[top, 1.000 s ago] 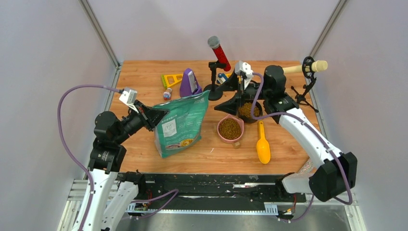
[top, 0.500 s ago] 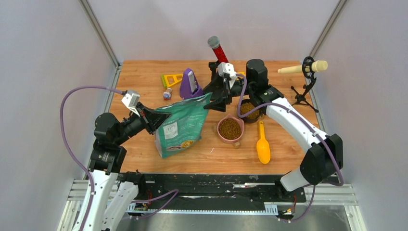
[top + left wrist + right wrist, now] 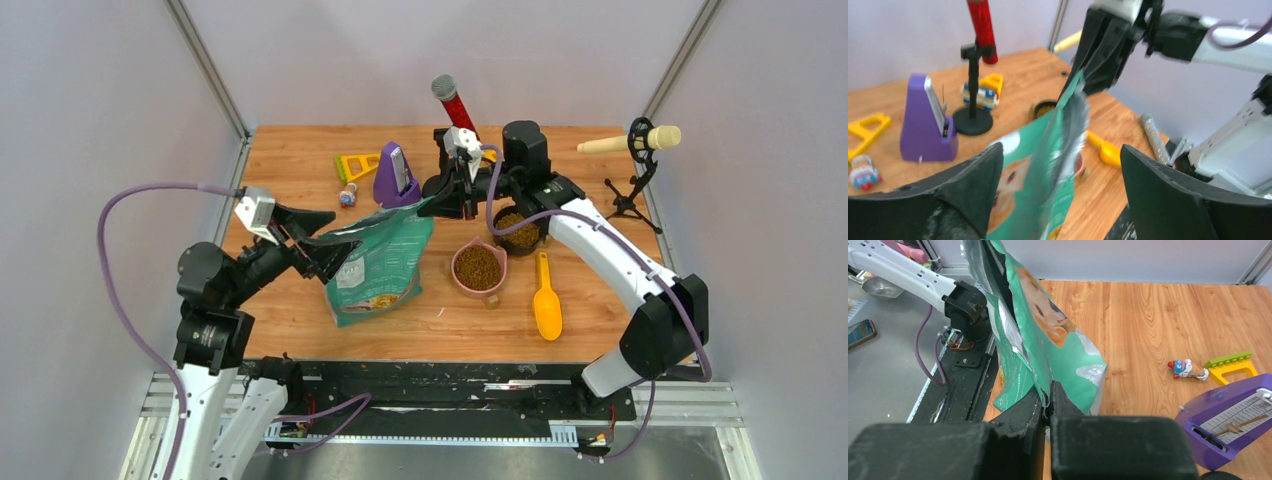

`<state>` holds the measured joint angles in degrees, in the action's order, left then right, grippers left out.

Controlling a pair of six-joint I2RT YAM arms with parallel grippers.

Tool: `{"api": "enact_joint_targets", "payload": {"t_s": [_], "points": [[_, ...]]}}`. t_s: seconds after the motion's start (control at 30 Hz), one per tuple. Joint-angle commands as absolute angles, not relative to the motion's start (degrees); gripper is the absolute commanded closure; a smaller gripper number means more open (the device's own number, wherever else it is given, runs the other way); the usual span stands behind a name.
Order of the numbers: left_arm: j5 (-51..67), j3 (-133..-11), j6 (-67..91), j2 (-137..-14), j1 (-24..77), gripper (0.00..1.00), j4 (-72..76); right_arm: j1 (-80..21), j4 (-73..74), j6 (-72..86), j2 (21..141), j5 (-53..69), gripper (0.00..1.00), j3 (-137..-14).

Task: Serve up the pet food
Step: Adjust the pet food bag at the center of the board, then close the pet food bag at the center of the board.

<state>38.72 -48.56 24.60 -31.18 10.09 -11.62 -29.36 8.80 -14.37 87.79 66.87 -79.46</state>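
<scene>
The teal pet-food bag (image 3: pixel 378 268) stands upright left of centre. My right gripper (image 3: pixel 432 206) is shut on its top right corner, with the foil edge pinched between the jaws (image 3: pixel 1049 396). My left gripper (image 3: pixel 314 240) is open at the bag's top left edge; in the left wrist view the bag (image 3: pixel 1043 165) stands between the spread fingers (image 3: pixel 975 175). Brown pet food (image 3: pixel 479 268) fills a pink bowl (image 3: pixel 461 283), and more of it (image 3: pixel 518 229) lies in a black bowl just behind. The bag's contents are hidden.
A yellow scoop (image 3: pixel 547 303) lies right of the pink bowl. Behind the bag are a purple metronome (image 3: pixel 394 173), a red microphone on a black stand (image 3: pixel 455 101), a yellow toy (image 3: pixel 356 165) and a small figure (image 3: pixel 347 195). A beige microphone (image 3: pixel 640 139) on a tripod stands far right.
My left gripper has opened and let go of the bag's left edge. My right gripper has swung left from over the black bowl to the bag's top corner and shut on it.
</scene>
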Motion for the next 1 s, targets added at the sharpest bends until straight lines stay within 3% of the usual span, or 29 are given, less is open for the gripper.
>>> {"api": "enact_joint_targets", "payload": {"t_s": [0.0, 0.13, 0.43, 0.6, 0.97], "points": [[39.64, -53.88, 24.91, -31.97, 10.28, 0.02, -2.47, -31.55, 9.68, -10.82, 82.87, 63.35, 1.00, -80.84], [50.14, -56.16, 29.49, -39.64, 10.39, 0.00, 7.06, -33.72, 12.07, -1.86, 81.14, 56.24, 1.00, -81.90], [61.59, -66.78, 11.68, -53.46, 14.06, 0.00, -1.46, -33.75, 24.25, 13.17, 80.66, 47.03, 1.00, -86.93], [59.99, -67.92, 0.83, -54.76, 19.78, 0.00, -8.22, -33.75, 27.65, 13.60, 80.33, 44.08, 1.00, -87.56], [51.46, -68.77, -2.64, -61.21, 20.74, 0.00, -17.70, -33.75, 27.12, 9.97, 79.38, 46.02, 1.00, -87.67]]}}
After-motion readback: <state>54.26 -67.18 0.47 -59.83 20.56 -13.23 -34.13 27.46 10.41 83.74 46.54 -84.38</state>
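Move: The bag of pet food stands with its middle about 5 cm right of the left hand, about level fore and aft and some 19 cm below; its rim corner in the right fingers is roughly 12 cm to that hand's right and 6 cm ahead. From the right hand, the bag's middle is about 7 cm left, 9 cm back and 15 cm down. The purple metronome is some 12 cm ahead and 5 cm left of the right hand, the pink bowl 10 cm right and 4 cm back. The bag's rim stays pinched in the shut right fingers while that hand eases about 2 cm back, rolling some 30 degrees about its fingers and swinging clockwise. The left hand, already off the rim, opens fully and arcs up about 8 cm and over to the right, then sinks to nearly its first height, about 8 cm right and 4 cm forward, turning clockwise so that the spread fingers come about the mouth near the right grip. ##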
